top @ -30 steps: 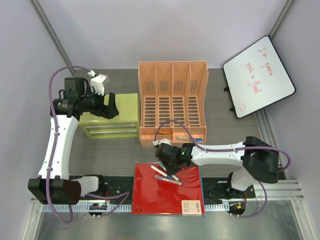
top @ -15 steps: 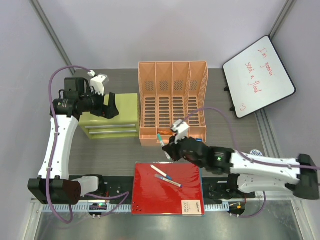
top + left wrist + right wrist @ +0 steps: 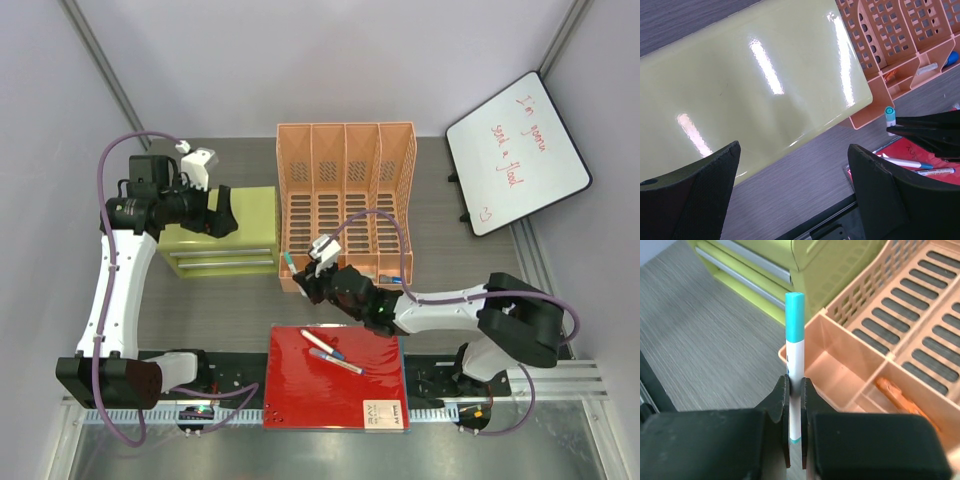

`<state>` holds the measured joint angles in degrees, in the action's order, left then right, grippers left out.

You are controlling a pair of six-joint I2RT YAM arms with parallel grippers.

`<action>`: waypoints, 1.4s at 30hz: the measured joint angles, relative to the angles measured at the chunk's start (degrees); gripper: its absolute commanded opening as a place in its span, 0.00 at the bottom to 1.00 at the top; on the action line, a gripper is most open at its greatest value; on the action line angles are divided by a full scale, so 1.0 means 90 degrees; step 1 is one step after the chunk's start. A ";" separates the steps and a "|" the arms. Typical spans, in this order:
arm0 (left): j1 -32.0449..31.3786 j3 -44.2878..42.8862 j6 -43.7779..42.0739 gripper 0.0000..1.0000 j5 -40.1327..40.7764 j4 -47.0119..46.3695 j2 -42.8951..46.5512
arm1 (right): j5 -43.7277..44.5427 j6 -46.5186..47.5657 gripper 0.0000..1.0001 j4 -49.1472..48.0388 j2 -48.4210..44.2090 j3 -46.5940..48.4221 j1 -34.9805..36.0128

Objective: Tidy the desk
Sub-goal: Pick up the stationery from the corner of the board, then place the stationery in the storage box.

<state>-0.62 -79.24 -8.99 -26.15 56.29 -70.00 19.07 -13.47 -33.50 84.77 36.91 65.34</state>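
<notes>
The desk is a dark grey wood-grain top. My right gripper is shut on a white marker with a teal cap. It holds the marker upright over the desk, just in front of the left front corner of the orange mesh rack. The marker's cap also shows in the left wrist view, sticking up from the right gripper's black fingers. My left gripper hangs open over the lime-green drawer cabinet with nothing between its fingers.
A red folder lies at the near edge with two pens on it. The rack's front tray holds an orange item. A small whiteboard stands at the back right.
The right gripper shut on the teal-capped marker on the red folder, lifted it, and carried it up and left to the rack's front left corner. The left arm has not moved.
</notes>
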 measured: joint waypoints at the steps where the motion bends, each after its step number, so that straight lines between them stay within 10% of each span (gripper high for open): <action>1: 0.0002 0.0000 -0.0002 0.89 0.0000 0.0002 0.0002 | -0.0073 0.0029 0.01 -0.0202 0.0136 0.0032 -0.0044; 24: 0.0002 0.0180 -0.0029 0.88 0.0005 -0.0024 0.0029 | -0.0374 0.0304 0.01 -0.2798 0.1311 0.0104 -0.0670; 31: 0.0002 0.0180 -0.0046 0.88 0.0007 -0.0024 0.0029 | -0.0367 0.0170 0.47 -0.2888 0.1486 -0.0073 -0.0702; 42: 0.0002 0.0177 -0.0041 0.88 0.0005 -0.0022 0.0029 | -0.0168 0.0180 0.53 0.0772 -0.0299 0.0792 -0.0702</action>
<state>-0.60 -77.65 -9.37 -26.11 56.10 -69.73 17.56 -11.86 -26.55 82.08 44.03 59.02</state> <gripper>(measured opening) 0.885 0.553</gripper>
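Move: The right hand holds the cyan-capped marker. The organizer's front-left compartment lies about 4 cm ahead, 2 cm left and 8 cm below it. The green cabinet's middle is some 12 cm ahead and 19 cm left, 5 cm lower; the white marker left on the red board is roughly 13 cm back and 3 cm right, 11 cm below. From the idle left hand, that compartment is about 16 cm right, 3 cm back, 21 cm below. The right hand arcs up and forward about 5 cm, lowers over the compartment, opens, then lifts clear. ##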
